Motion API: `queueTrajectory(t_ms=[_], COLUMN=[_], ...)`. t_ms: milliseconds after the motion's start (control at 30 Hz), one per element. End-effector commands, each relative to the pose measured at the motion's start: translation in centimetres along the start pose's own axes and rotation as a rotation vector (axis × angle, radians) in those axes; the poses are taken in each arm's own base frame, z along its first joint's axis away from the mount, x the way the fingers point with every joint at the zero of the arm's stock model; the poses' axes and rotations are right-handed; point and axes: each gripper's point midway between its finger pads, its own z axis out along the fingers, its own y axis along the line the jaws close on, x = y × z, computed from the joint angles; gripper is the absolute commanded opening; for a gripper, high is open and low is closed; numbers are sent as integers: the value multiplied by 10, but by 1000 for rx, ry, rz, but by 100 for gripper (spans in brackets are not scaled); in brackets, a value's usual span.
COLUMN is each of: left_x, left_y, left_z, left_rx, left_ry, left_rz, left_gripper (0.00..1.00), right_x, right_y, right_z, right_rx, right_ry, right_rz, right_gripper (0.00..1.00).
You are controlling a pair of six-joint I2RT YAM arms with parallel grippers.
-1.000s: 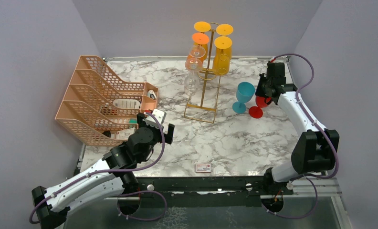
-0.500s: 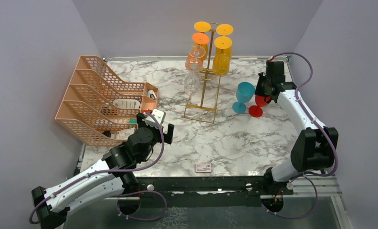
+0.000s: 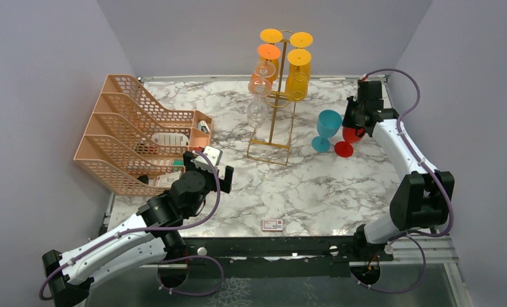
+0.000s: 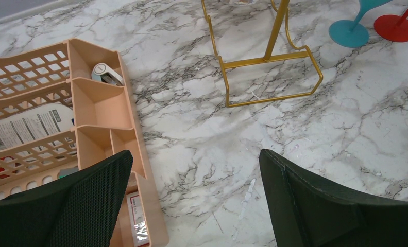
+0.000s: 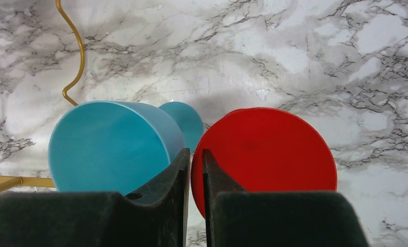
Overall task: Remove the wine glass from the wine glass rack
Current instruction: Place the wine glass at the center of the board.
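The gold wire wine glass rack [image 3: 271, 128] stands at the back centre, and its base frame [image 4: 269, 56] shows in the left wrist view. Orange [image 3: 268, 52], yellow [image 3: 298, 75] and clear [image 3: 257, 109] wine glasses hang upside down from its hooks. A teal glass [image 3: 328, 123] and a red glass [image 3: 351, 135] stand upright on the table to the rack's right. My right gripper [image 5: 197, 152] straddles the red glass's rim [image 5: 264, 154], its jaws a narrow gap apart, one finger inside the bowl and one between the two glasses. My left gripper [image 4: 194, 154] hangs wide open and empty over bare marble.
A peach mesh tray organiser [image 3: 129, 128] holding papers and small items fills the left side, its corner [image 4: 140, 170] close by my left finger. A small card [image 3: 272, 224] lies near the front edge. Grey walls enclose the table on three sides.
The right gripper's jaws have eased slightly apart on the red glass's rim. The left arm and the rack have not moved.
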Motion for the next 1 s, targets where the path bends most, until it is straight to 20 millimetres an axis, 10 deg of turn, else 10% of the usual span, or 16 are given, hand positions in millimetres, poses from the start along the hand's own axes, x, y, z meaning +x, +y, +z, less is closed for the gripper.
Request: queueTrajectory(t_ms=[0,567,967], left_x=[4,7,13], left_y=[1,-4,-5], left_z=[1,4,7], left_rx=[-6,10,9], left_ry=[8,23,41], left_rz=[0,10,20], left_gripper=[99,99,99], right_x=[-17,-44,-71], right_y=[-1,4,36], right_z=[-9,-50,-102], right_rx=[4,-28,-228], right_ry=[-38,-149,-294], right_rz=[-11,25,192], right_gripper=[17,29,67])
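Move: Between the right fingertips at the start is the left wall of the red wine glass's bowl; the glass's middle lies about 4 cm to the hand's right, level fore and aft, and roughly 6 cm below. The blue wine glass stands about 4 cm left of the hand and 1 cm farther out, at similar height; the rack's base is some 21 cm left, 3 cm farther out and 14 cm down. From the left hand, the red glass is about 16 cm ahead, 45 cm right and 10 cm below. Opening its fingers from a narrow gap to more than half wide, the right hand lets go of the red glass's rim and lifts off it. It rises about 9 cm, slowly at first and then faster, easing back a little as the fingers tip up some 15 degrees, and ends above the red and blue bowls. ##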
